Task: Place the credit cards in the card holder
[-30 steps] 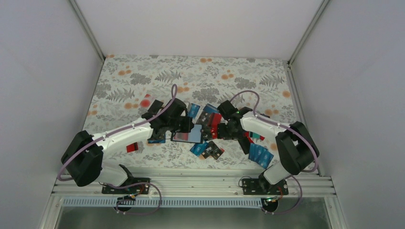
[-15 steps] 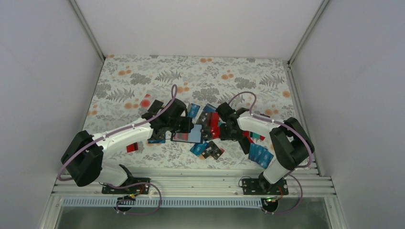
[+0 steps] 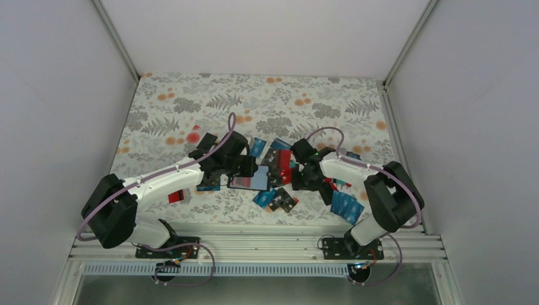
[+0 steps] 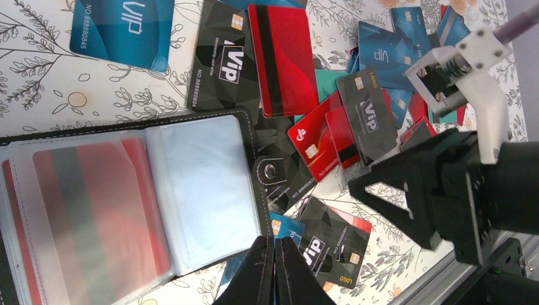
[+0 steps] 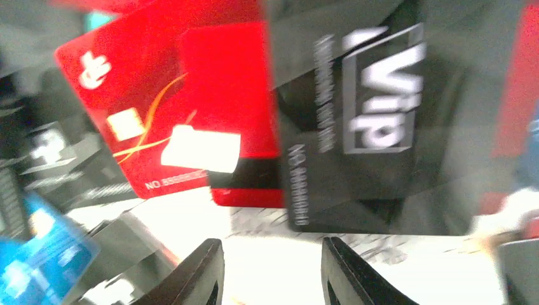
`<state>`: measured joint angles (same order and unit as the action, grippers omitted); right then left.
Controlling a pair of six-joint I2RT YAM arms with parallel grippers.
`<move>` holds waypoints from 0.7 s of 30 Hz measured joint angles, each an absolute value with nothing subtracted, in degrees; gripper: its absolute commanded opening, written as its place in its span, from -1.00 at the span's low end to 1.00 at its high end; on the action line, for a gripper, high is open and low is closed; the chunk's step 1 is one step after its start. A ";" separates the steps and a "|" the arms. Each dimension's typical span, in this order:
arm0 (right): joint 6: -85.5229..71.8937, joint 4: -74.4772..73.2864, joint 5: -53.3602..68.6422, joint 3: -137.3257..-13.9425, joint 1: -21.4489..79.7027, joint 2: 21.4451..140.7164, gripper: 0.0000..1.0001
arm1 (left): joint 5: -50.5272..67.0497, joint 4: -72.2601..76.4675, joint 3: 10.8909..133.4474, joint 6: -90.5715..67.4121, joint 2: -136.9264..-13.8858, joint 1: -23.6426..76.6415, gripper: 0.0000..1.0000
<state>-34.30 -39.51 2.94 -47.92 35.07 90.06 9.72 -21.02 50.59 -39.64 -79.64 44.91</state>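
Observation:
The card holder [image 4: 191,190] lies open on the table, with clear sleeves and a red card in the left sleeve. My left gripper [image 4: 274,254] is shut, its tips over the holder's lower edge and a blue card [image 4: 289,227]. Loose credit cards [image 4: 283,60] in black, red, blue and teal lie scattered to the holder's right. My right gripper [image 5: 272,248] hangs low over this pile, its jaws apart with nothing between them. A red card [image 5: 165,114] and a black VIP card [image 5: 375,127] lie just ahead of it. In the top view the grippers are apart, with cards between them.
A stack of blue cards [image 3: 346,206] lies at the right near the front edge. A single red card [image 3: 177,197] sits by the left arm and another [image 3: 197,135] further back. The metal rail [image 3: 254,244] borders the near side.
The right gripper's jaws have narrowed, and it has shifted slightly nearer over the card pile. The left arm and the holder have not moved.

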 measured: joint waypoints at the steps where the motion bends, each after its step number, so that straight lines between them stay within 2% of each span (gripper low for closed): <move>1: -33.95 -38.85 5.96 -47.27 35.07 89.19 -0.10 | 9.72 -21.02 50.59 -39.64 -79.64 44.91 -0.95; 4: -33.43 -38.70 10.41 -46.92 35.07 86.43 0.18 | 9.69 -21.02 50.59 -39.64 -79.64 44.91 -0.95; 7: -33.19 -40.69 9.72 -49.19 35.05 84.42 0.50 | 9.72 -20.99 50.59 -39.64 -79.64 44.91 -0.95; 10: -33.58 -42.50 5.74 -53.17 34.81 84.55 0.67 | 9.72 -20.82 50.59 -39.64 -79.64 44.91 -0.95; 15: -33.54 -43.79 -1.93 -58.39 33.41 88.51 0.71 | 9.72 -20.62 50.59 -39.59 -79.64 44.91 -0.95; 21: -32.67 -43.57 -5.61 -58.76 30.94 96.18 0.67 | 9.69 -20.64 50.43 -39.55 -79.29 44.91 -0.95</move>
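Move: The black LOGO card the right hand goes for lies about 4 cm ahead and 2 cm to its right, roughly 1 cm below the finger pads. Beside it, the red logo card is some 3 cm ahead and 4 cm left of that hand, and the blue cards are about 9 cm ahead and 6 cm right. A pair of black cards sits 6 cm back and 6 cm left. From the left hand, the black LOGO card is about 2 cm ahead, 20 cm right and 11 cm below. The black LOGO card is what the right hand re-approaches: it hops up nearly 6 cm, first edging back and left, then swings forward over the card, about 6 cm in all. Rightward travel follows as it sinks some 4 cm, while the fingers spread from under half open to nearly fully open and end astride the card, still above it. ##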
